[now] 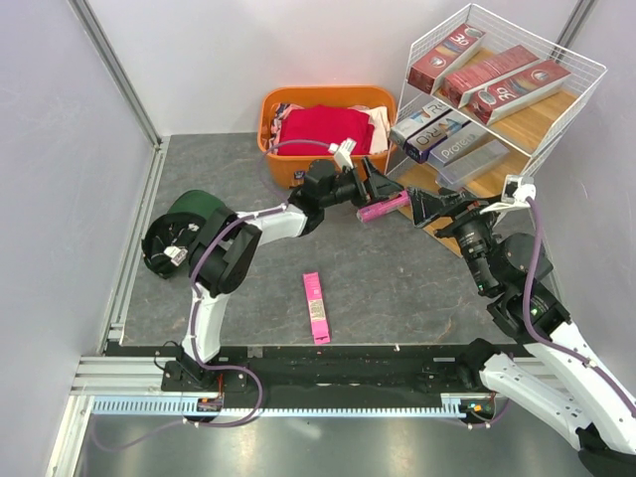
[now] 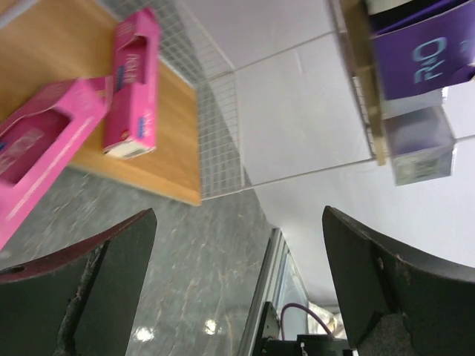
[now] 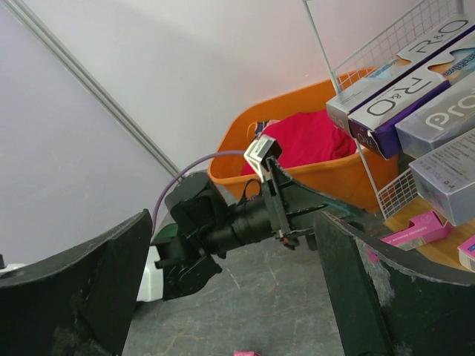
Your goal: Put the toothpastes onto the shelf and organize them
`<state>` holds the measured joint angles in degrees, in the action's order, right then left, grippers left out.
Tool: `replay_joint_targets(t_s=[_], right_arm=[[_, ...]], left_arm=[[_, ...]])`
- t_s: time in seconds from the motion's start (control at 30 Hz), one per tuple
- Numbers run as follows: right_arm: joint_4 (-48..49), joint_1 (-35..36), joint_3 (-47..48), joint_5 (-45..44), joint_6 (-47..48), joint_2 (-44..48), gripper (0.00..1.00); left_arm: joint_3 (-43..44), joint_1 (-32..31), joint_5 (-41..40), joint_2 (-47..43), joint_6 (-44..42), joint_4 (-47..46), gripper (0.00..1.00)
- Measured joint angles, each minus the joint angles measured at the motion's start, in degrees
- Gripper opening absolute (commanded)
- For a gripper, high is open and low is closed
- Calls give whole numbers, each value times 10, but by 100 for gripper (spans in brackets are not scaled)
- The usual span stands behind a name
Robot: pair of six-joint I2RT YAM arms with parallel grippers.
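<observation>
The shelf (image 1: 545,121) stands at the back right, with dark red toothpastes (image 1: 502,84) on its top board and purple and silver ones (image 1: 437,134) on the middle board. A pink toothpaste (image 1: 383,209) lies at the bottom board's front edge, just below my left gripper (image 1: 383,189). In the left wrist view the left gripper (image 2: 239,215) is open and holds nothing, and two pink boxes (image 2: 133,85) (image 2: 37,148) lie on the board (image 2: 178,141). My right gripper (image 1: 429,204) is open and empty (image 3: 234,219) and faces the left one. Another pink toothpaste (image 1: 315,307) lies on the floor.
An orange basket (image 1: 266,129) with red clothes (image 1: 323,129) stands left of the shelf, close behind the left gripper. A dark green round object (image 1: 196,206) sits at the left. Metal rails run along the left and near edges.
</observation>
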<state>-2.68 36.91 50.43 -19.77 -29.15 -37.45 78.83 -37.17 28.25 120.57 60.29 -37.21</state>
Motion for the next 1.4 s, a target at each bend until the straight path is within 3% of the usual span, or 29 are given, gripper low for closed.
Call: replay_joint_targets(t_s=[0.17, 0.43, 0.53, 0.6, 0.67, 1.07, 1.4], right_arm=[[0, 0, 0, 5, 0, -1, 98], [0, 0, 0, 4, 1, 4, 98], [0, 0, 0, 4, 1, 2, 98], [0, 0, 0, 4, 1, 0, 98], [0, 0, 0, 5, 1, -2, 98], [0, 0, 0, 4, 1, -3, 98], [-1, 0, 0, 4, 1, -2, 98]], left_arm=[[43, -9, 23, 43, -2, 14, 100], [-108, -9, -33, -9, -49, 84, 88], [-136, -7, -64, -45, -68, 116, 70], [-137, -3, -77, -57, -76, 116, 51], [-138, 2, -83, -59, -77, 110, 43], [-146, 58, -78, 37, -25, 28, 44], [-73, 63, -47, 101, 3, -8, 43]])
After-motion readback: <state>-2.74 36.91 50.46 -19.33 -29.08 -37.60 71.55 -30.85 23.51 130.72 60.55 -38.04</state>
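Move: The released pink toothpaste box, jutting out of the bottom shelf, lies about 5 cm ahead of the left hand, 1 cm right and 13 cm below. A second pink box on that shelf is roughly 5 cm ahead and 15 cm right; the loose pink box on the table is 21 cm back and 20 cm left, and the orange basket 26 cm ahead and 17 cm left. From the right hand the jutting box is some 19 cm straight ahead and 33 cm below. The jutting pink box's outer end is what the left hand comes down to: it sinks some 15 cm in all, first swinging left and back, then forward while still drifting left, around to outside that end. On the way the fingers close to under half open and the wrist turns some 20 degrees, partly tipping down; lastly the hand edges right about 1.5 cm, fingertips against the box end, pushing it towards the shelf. ##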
